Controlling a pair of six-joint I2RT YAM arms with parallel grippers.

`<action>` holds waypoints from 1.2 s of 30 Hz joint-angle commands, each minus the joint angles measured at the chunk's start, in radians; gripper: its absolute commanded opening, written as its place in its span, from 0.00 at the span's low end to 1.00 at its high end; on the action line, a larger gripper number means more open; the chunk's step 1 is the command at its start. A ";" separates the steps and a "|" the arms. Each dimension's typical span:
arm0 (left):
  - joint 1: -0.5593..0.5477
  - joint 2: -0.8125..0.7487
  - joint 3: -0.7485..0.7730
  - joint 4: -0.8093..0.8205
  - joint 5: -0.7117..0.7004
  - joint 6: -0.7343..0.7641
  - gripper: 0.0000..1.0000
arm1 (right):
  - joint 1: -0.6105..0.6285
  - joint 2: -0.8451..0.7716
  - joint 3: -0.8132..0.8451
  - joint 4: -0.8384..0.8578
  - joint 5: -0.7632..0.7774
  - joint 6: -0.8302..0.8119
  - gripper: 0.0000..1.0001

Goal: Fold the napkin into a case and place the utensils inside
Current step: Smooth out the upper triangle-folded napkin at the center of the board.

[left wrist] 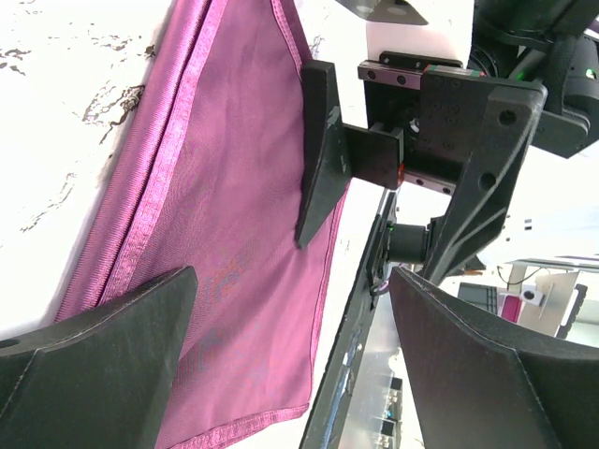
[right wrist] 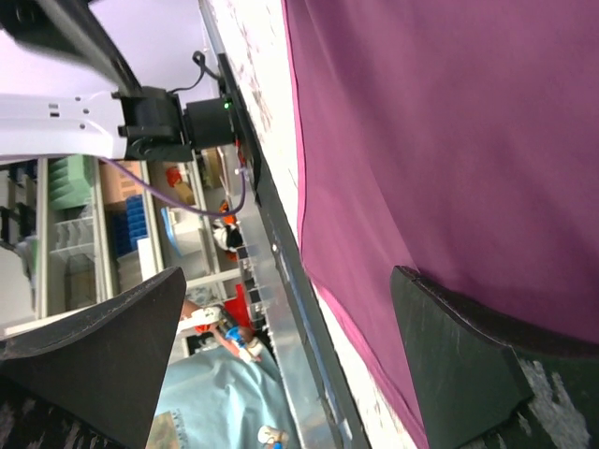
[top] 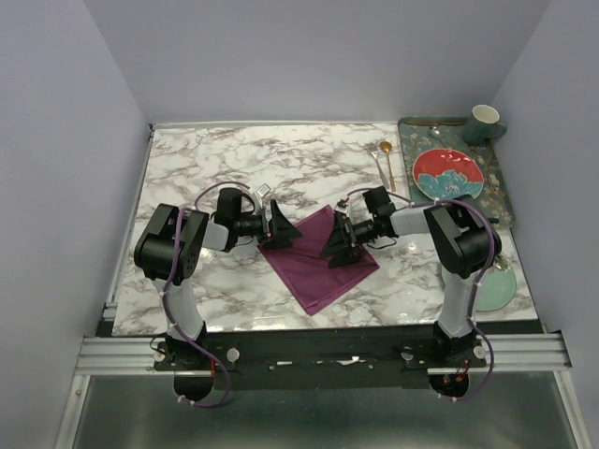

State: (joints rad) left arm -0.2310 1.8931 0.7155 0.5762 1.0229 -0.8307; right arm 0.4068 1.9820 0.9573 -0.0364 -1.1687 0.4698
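Note:
The plum-purple napkin lies flat on the marble table, turned like a diamond. My left gripper hovers open over its far left edge, and my right gripper hovers open over its middle right part, the two facing each other. In the left wrist view the napkin shows between the open left gripper. The right wrist view has the napkin beside the open right gripper. Neither gripper holds anything. A silver fork and a gold spoon lie at the far right.
A patterned tray at the far right carries a red plate and a mug. A pale green plate sits near the right arm's base. The table's near rail runs close to the napkin's front corner.

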 commanded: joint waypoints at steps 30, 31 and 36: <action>-0.258 -0.117 0.044 -0.006 -0.067 -0.088 0.99 | -0.157 -0.175 -0.008 -0.502 0.237 -0.307 0.55; -0.269 -0.095 0.051 -0.006 -0.070 -0.097 0.99 | -0.157 -0.160 0.004 -0.513 0.245 -0.313 0.54; -0.318 -0.026 0.094 0.039 -0.089 -0.136 0.99 | -0.157 -0.098 0.020 -0.514 0.296 -0.307 0.52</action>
State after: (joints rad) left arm -0.5148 1.8095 0.7662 0.5533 0.9745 -0.9131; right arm 0.2539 1.8397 0.9459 -0.5022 -0.9646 0.1848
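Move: The left fingers rest by the napkin's upper-left edge; its middle lies roughly 9 cm to their right, 9 cm back and 2 cm lower, and its top corner about 12 cm right and 5 cm ahead. From the right hand, low on the cloth, the napkin's upper-right edge is some 6 cm straight right and 1 cm lower, its right corner 10 cm right and 5 cm back, and the fork about 10 cm right and 22 cm ahead. Draw the open right fingers rightward across the napkin about 5 cm while the left fingers stay on its upper-left part. Then hop the right hand up some 4 cm and back down at the upper-right edge, narrowing the fingers to half open and tipping them downward. Meanwhile lift the open left hand off, swinging it right and back towards the napkin's middle, turning slightly clockwise. ##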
